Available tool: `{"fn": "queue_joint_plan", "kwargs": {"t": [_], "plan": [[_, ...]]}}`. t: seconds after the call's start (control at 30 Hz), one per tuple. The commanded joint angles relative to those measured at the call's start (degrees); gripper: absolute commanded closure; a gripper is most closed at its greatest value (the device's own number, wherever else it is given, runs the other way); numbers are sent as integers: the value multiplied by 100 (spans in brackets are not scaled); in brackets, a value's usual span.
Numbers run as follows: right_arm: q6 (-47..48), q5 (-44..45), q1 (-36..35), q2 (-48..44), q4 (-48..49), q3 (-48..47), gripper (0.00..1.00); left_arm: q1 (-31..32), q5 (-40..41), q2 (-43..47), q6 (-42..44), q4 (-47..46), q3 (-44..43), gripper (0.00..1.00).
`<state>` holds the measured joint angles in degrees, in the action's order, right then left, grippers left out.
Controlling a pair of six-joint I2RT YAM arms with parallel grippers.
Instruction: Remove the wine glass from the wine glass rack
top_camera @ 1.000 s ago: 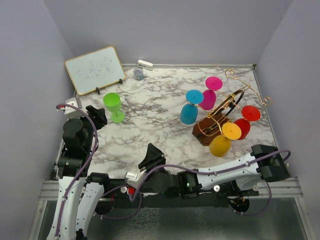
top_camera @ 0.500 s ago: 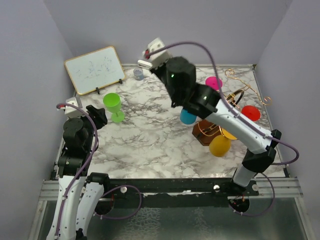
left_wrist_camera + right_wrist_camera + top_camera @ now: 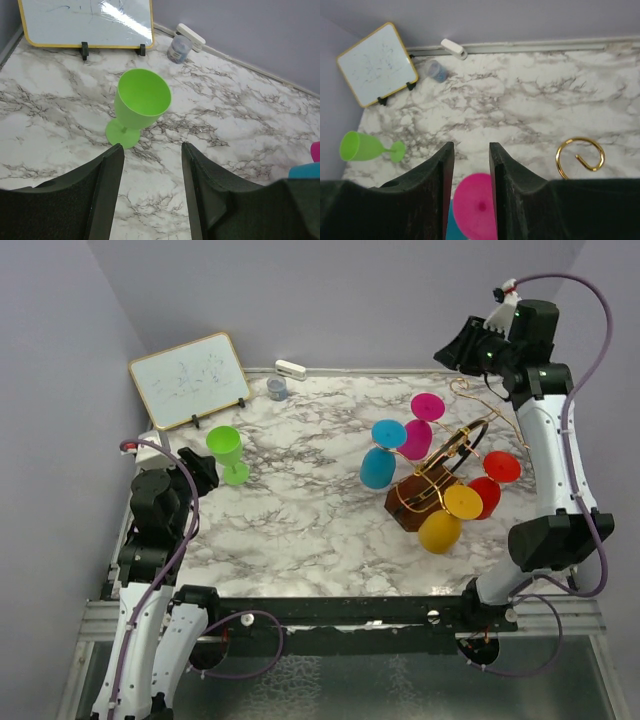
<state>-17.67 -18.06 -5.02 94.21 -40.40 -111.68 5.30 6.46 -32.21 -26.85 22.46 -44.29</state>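
Observation:
The wine glass rack (image 3: 432,488) has a dark brown block base and gold wire arms. It stands at the right of the marble table. A magenta glass (image 3: 421,429), a blue glass (image 3: 380,458), a yellow glass (image 3: 446,519) and a red glass (image 3: 492,483) hang on it. My right gripper (image 3: 448,352) is open and empty, high above the rack's back. In the right wrist view the magenta glass's foot (image 3: 474,206) shows below its fingers (image 3: 437,165). A green glass (image 3: 228,453) stands on the table at the left. My left gripper (image 3: 152,147) is open just short of it (image 3: 141,102).
A whiteboard (image 3: 189,378) leans at the back left, with a small grey cup (image 3: 277,388) and a white eraser (image 3: 290,368) beside it. A free gold spiral hook (image 3: 580,157) sticks out at the rack's back. Purple walls close in on three sides.
My right arm has swung from low at the front, across the table, up to the back right above the rack. The left arm has barely moved.

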Motion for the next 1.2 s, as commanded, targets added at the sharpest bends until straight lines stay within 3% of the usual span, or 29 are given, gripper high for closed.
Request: {"fn": "queue_joint_plan", "kwargs": {"t": [0.0, 0.23, 0.77, 1.17], "plan": [[-1051, -2530, 1051, -611, 303, 673, 66, -29, -216, -40, 19, -145, -9, 47], [-1315, -3169, 1497, -717, 365, 1519, 61, -29, -280, -116, 22, -148, -17, 47], [-695, -2130, 1513, -1064, -114, 1899, 61, -30, -446, -271, 26, -184, -8, 47], [-500, -2499, 1512, -880, -176, 2140, 63, -29, -444, -313, 41, -186, 0, 47]]}}
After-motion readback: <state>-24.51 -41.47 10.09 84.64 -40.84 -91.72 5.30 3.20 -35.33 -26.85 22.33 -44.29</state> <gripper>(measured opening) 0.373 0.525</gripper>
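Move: The pink glass, hanging upside down on the rack, has its middle some 16 cm below the right hand, about 3 cm back and 1 cm left; its round foot is uppermost. The blue glass lies roughly 8 cm farther back and 9 cm farther left than the pink one. The empty gold hook is about 3 cm ahead of the right hand, 6 cm right and 11 cm lower. From the left hand the pink glass lies some 47 cm right, 17 cm ahead and 7 cm lower. Back about 6 cm, down about 5 and a little less to its right, the right hand eases in towards the foot of the pink glass, quickly at first, then slowing almost to a stop. Its wrist rolls left side up by nearly 20 degrees and tips down some 15, so that the part-open fingers face the foot without closing. ##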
